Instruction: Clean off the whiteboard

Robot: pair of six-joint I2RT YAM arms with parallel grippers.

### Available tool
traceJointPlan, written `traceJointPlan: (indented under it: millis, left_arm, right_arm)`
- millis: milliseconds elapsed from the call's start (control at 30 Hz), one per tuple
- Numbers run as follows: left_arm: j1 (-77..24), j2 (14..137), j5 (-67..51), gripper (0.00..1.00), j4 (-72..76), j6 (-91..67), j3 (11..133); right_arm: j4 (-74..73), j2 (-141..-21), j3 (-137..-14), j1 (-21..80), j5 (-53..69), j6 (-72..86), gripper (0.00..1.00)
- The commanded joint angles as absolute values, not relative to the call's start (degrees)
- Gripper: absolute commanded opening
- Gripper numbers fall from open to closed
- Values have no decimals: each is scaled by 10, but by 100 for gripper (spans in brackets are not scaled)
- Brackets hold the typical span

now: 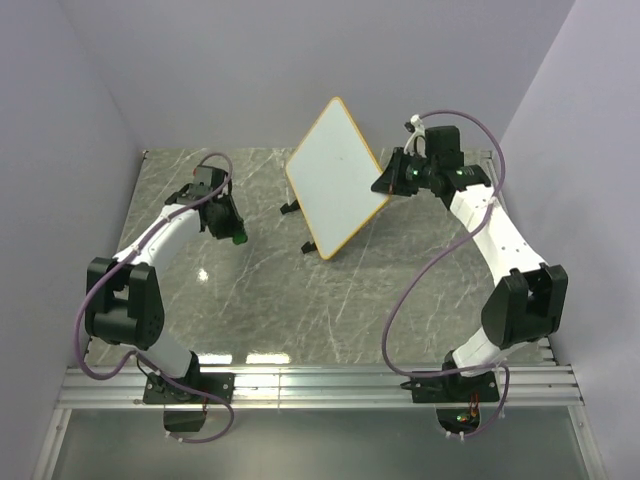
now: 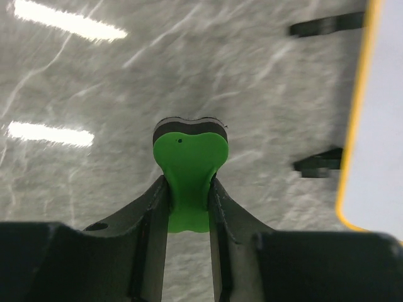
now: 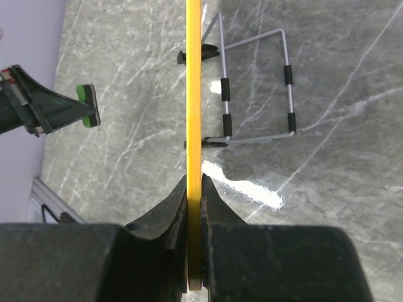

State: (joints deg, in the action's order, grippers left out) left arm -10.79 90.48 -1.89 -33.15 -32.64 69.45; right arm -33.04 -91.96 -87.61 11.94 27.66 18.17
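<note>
The whiteboard is held tilted above its stand at the back middle of the table, its white face blank. My right gripper is shut on its right edge; in the right wrist view the orange rim runs edge-on between the fingers. My left gripper is shut on the green eraser with a black felt face, held above the table to the left of the board. The board's rim shows at the right of the left wrist view. The eraser also shows in the right wrist view.
The table is grey marble with bright light reflections. The board's wire stand and black feet rest on it. Lilac walls close the left, back and right sides. An aluminium rail runs along the near edge.
</note>
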Motion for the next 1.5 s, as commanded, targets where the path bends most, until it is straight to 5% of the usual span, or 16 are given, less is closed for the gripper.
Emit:
traceJointPlan:
  millis: [0, 833, 1467]
  left_arm:
    - [-101, 877, 21, 0, -320, -329, 665]
    - [-94, 897, 172, 0, -338, -384, 657]
    - [-93, 923, 88, 0, -310, -357, 680]
  right_arm:
    - [-270, -883, -811, 116, 256, 149, 0]
    - [-128, -665, -528, 138, 207, 55, 0]
    - [-211, -867, -700, 131, 287, 85, 0]
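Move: The whiteboard's middle lies about 23 cm to the right and 14 cm ahead of the left hand, roughly at its height; that hand already holds the green eraser clear of the board. The stand's near foot is some 17 cm right, 5 cm ahead and 12 cm below, its far foot 13 cm right and 16 cm ahead. From the right hand, already gripping the board's raised edge, the middle is about 12 cm left, 10 cm ahead and 12 cm down. The eraser, still pinched in the left fingers, is carried farther away from the whiteboard, sinking some 3 cm and going left 6 cm before easing slightly back right, with a modest counter-clockwise turn. The board's edge stays gripped while the right hand sinks slightly and draws it back about 8 cm, fingers tipping up, then sends it forward most of the way again. ##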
